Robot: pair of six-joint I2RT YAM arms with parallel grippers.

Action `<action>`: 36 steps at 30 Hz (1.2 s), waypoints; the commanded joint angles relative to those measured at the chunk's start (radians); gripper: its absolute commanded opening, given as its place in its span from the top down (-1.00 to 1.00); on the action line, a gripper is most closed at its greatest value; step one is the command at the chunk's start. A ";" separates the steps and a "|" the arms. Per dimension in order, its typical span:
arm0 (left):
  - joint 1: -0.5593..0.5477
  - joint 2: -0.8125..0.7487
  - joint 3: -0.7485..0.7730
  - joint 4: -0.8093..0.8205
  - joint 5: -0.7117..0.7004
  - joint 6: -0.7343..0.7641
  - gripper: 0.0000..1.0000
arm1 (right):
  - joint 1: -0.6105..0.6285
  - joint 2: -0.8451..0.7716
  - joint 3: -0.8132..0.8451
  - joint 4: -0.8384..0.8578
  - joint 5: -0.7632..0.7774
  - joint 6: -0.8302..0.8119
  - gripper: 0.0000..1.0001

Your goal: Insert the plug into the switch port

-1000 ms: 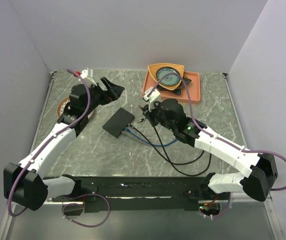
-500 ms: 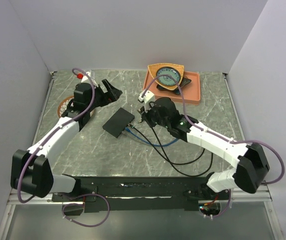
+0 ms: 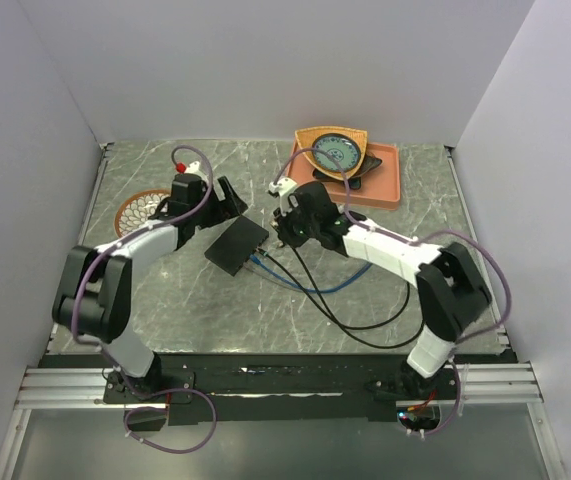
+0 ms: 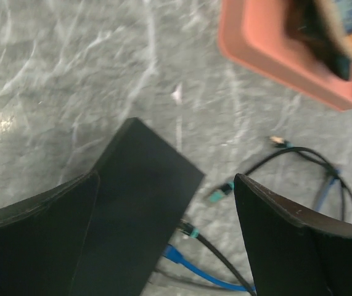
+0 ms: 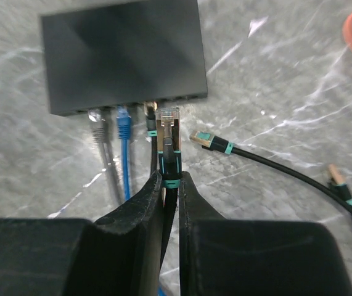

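Note:
The switch [image 3: 237, 246] is a flat matte-black box; its port edge [image 5: 163, 102] faces my right gripper. A grey cable [image 5: 100, 132], a blue cable [image 5: 123, 126] and a black cable [image 5: 149, 117] sit in ports along that edge. My right gripper [image 5: 171, 179] is shut on the cable just behind the plug [image 5: 167, 117], whose clear tip points at the port edge, a short way off it. My left gripper [image 4: 166, 179] stands open over the switch's [image 4: 139, 203] far corner, touching nothing. From above, the left gripper [image 3: 228, 199] and the right gripper [image 3: 282, 233] flank the switch.
An orange tray [image 3: 380, 186] holding a round dish stands at the back right. A round woven coaster [image 3: 145, 209] lies at the left. Loose black cables with teal-banded plugs [image 5: 204, 139] trail right of the switch; cable loops [image 3: 365, 320] lie toward the near edge.
The left arm has folded in and its open gripper has dropped toward the switch's far corner. The right gripper has carried the plug slightly left, closer to the port edge.

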 commanded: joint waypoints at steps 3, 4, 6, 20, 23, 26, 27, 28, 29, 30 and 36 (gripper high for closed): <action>0.015 0.133 0.084 0.011 -0.008 0.038 -0.93 | -0.019 0.132 0.116 -0.023 -0.061 0.019 1.00; 0.018 0.145 0.089 0.011 -0.003 0.039 -0.92 | -0.020 0.163 0.140 -0.031 -0.064 0.016 1.00; 0.021 0.178 0.101 0.011 -0.002 0.041 -0.92 | -0.020 0.191 0.154 -0.043 -0.066 0.017 1.00; 0.044 0.241 0.089 0.058 0.078 0.052 -0.94 | -0.024 0.292 0.088 -0.027 -0.128 0.035 1.00; 0.042 0.254 0.093 0.069 0.097 0.047 -0.96 | -0.023 0.316 0.101 -0.040 -0.119 0.037 1.00; 0.045 0.259 0.093 0.069 0.103 0.047 -0.96 | -0.028 0.349 0.124 -0.060 -0.118 0.037 1.00; 0.045 0.258 0.093 0.072 0.112 0.047 -0.96 | -0.033 0.358 0.136 -0.073 -0.116 0.035 1.00; 0.045 0.256 0.092 0.077 0.116 0.049 -0.96 | -0.036 0.372 0.141 -0.074 -0.109 0.037 1.00; 0.045 0.255 0.090 0.078 0.116 0.047 -0.96 | -0.039 0.378 0.141 -0.076 -0.104 0.040 1.00; 0.045 0.253 0.090 0.081 0.121 0.047 -0.97 | -0.046 0.382 0.141 -0.076 -0.098 0.043 1.00; 0.045 0.258 0.086 0.083 0.143 0.056 -0.98 | -0.083 0.389 0.153 -0.073 -0.072 0.069 1.00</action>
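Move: The free port aimed at is about 3 cm ahead, 4 cm left and 12 cm below the right hand, which already holds the plug. At that same level lie the black plug already seated beside it (1 ahead, 5 left), the blue plug (1 back, 7 left) and a loose plug (4 straight ahead). The switch's middle lies some 6 cm back, level sideways and 12 below the open left hand. The plug, still pinched in the right fingers, is lowered about 11 cm towards the free port beside the seated black plug, the wrist tipping some 15 degrees further down. The left hand sinks too, nearly 8 cm with a little forward, its fingers staying wide open as they come down by the switch's far corner. ##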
